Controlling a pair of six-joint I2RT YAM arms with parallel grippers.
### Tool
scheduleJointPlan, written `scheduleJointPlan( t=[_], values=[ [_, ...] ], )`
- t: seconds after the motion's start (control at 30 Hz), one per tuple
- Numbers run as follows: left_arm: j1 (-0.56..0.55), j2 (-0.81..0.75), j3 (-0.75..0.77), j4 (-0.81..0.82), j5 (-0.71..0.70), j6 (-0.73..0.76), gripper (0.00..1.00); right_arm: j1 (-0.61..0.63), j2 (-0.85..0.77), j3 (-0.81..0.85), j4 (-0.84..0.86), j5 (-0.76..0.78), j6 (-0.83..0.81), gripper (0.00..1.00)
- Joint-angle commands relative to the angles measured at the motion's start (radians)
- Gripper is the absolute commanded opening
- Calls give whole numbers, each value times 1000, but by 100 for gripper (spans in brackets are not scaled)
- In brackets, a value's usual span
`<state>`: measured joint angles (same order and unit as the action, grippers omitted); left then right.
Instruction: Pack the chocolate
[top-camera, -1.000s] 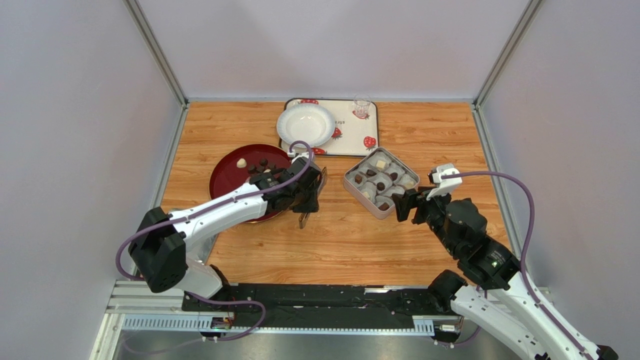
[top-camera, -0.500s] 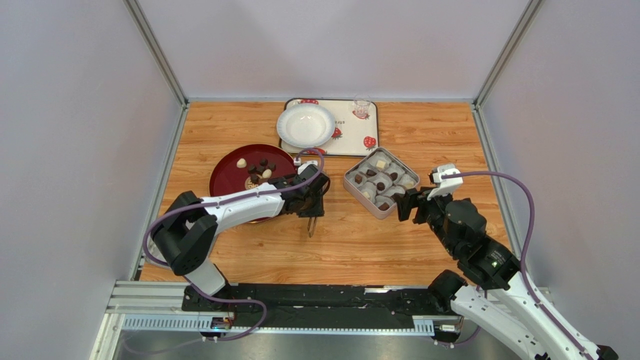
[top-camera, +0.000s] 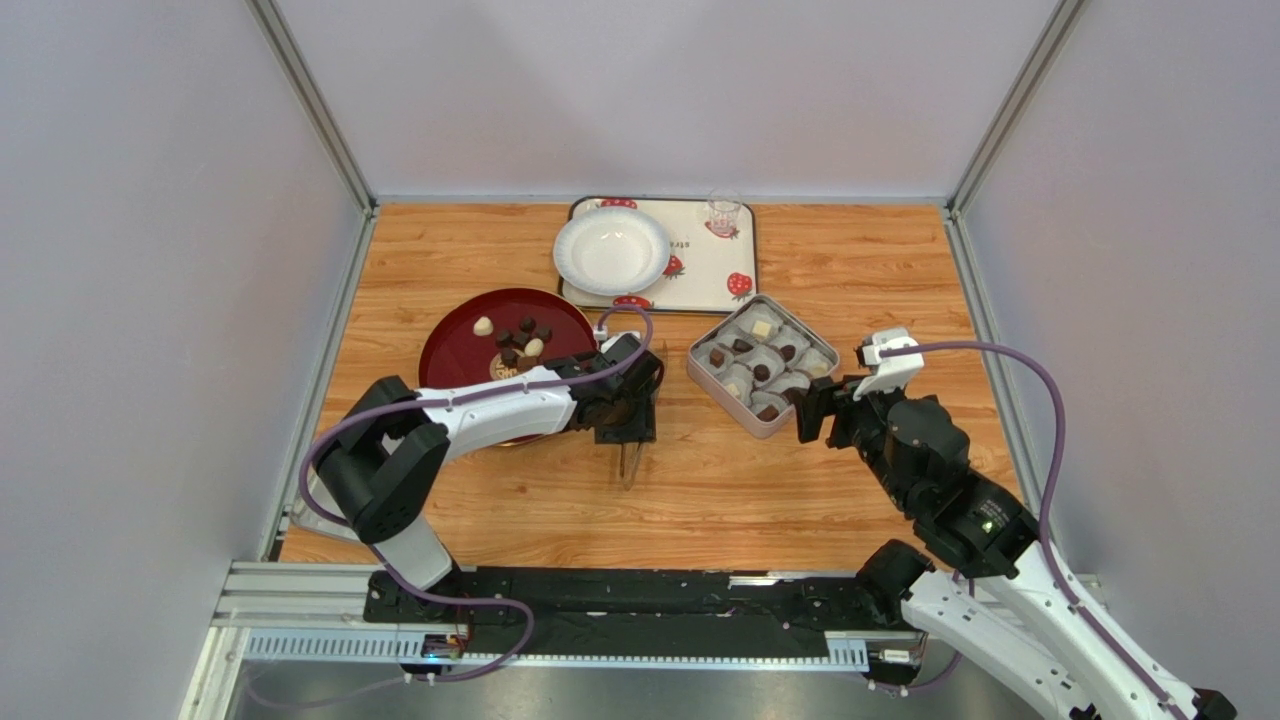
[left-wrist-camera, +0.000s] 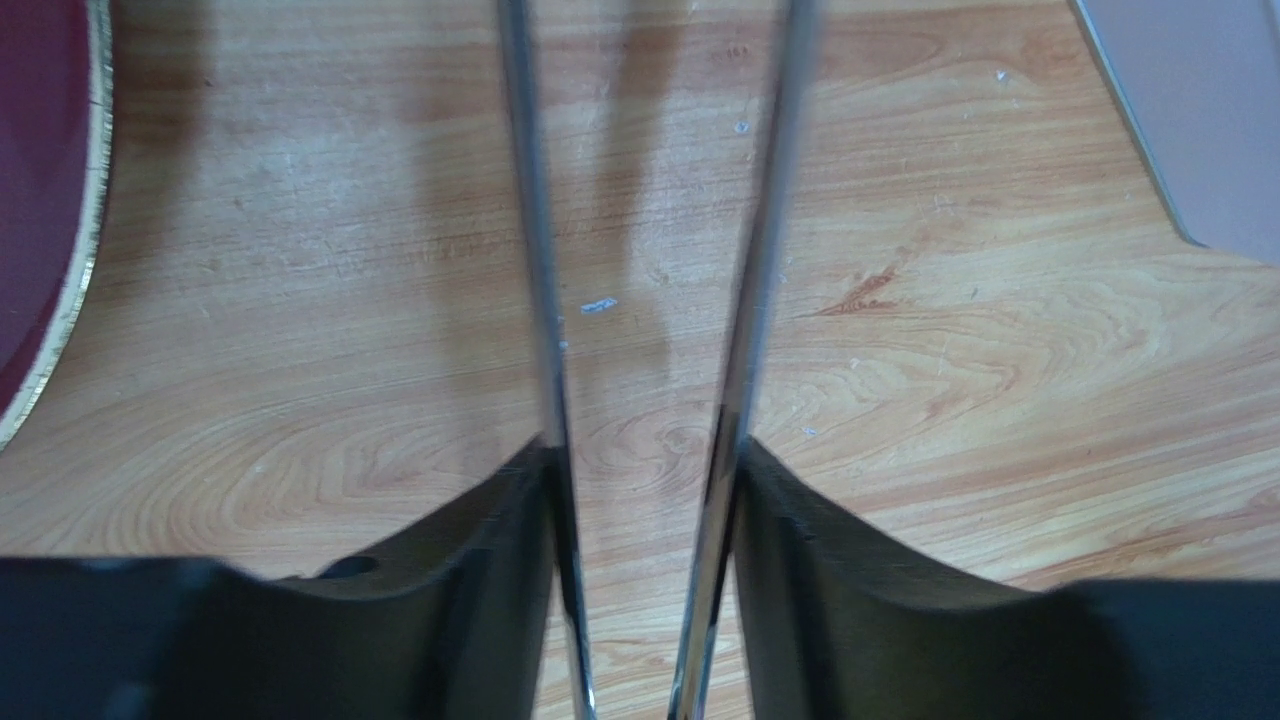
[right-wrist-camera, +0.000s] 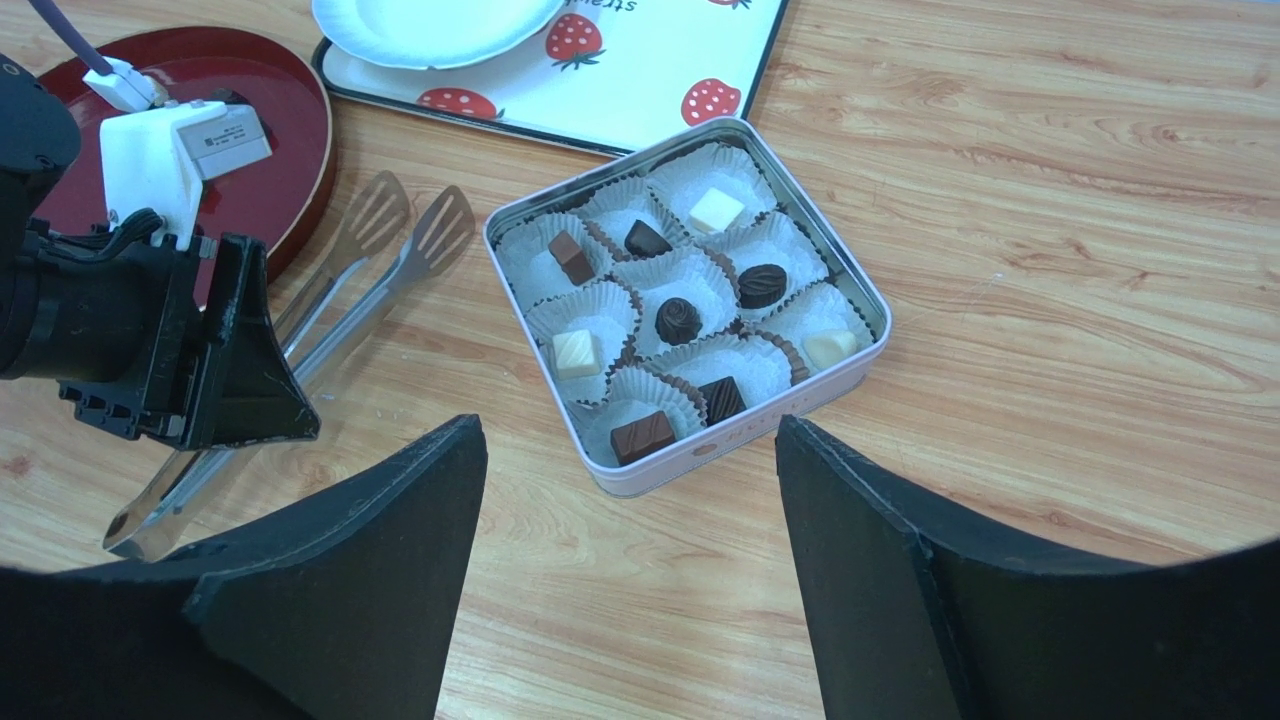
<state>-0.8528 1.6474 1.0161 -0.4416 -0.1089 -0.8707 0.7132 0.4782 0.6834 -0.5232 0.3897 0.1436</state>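
Observation:
Several dark and cream chocolate pieces lie on the dark red plate. More chocolates sit in paper cups in the square tin, also seen from above. My left gripper is opening around metal tongs, low over the wood between plate and tin. In the left wrist view the fingers are right by both tong arms. I see nothing between the tong tips. My right gripper is open and empty just in front of the tin.
A white bowl stands on a strawberry-print tray at the back, with a small clear glass at its far corner. Grey walls close in the table on the left, back and right.
My left gripper with the tongs has moved down beside the red plate. The right arm has not moved.

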Motion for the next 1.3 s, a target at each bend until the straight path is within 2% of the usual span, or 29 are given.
scheduleJointPlan(
  t=[0.0, 0.2, 0.53, 0.67, 0.87, 1.1, 1.27],
  values=[
    [-9, 28, 16, 29, 49, 4, 56, 5, 2, 34, -3, 28, -15, 75],
    [-12, 22, 18, 43, 83, 10, 59, 5, 30, 36, -9, 60, -19, 74],
    [-14, 3, 29, 26, 84, 38, 70, 3, 68, 33, -40, 109, 20, 74],
    [-14, -1, 26, 12, 78, 47, 71, 3, 71, 36, -58, 118, 36, 73],
    [-15, -139, 27, -34, 14, 73, 72, 3, 63, 47, -100, 106, 66, 73],
    [11, -320, 45, -173, -121, 104, 71, 5, 68, 61, -109, 55, 99, 74],
    [129, -509, -40, -242, -135, 70, 70, 5, 95, 74, -103, 31, 120, 75]
  ],
)
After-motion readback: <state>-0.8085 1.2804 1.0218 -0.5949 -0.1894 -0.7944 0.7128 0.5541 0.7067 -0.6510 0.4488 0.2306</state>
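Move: The tongs, still between the left fingers, go to bare table almost straight beneath that hand: about 4 cm down, 1 cm back and 2 cm to its right. The tin of chocolates stands roughly 12 cm ahead and 19 cm right of the left hand; the red plate about 12 cm ahead and 18 cm to its left. From the right hand, that resting place is some 22 cm left, 1 cm ahead and 22 cm below. The tongs are set down between plate and tin: the left hand eases about 1 cm down, slightly back and right, its fingers widening until they let go. It pauses, then rises clear about 11 cm, veering left towards the plate as its fingers tip up some 15 degrees. The right hand, empty and open, sinks about 3 cm and tips slightly down. ##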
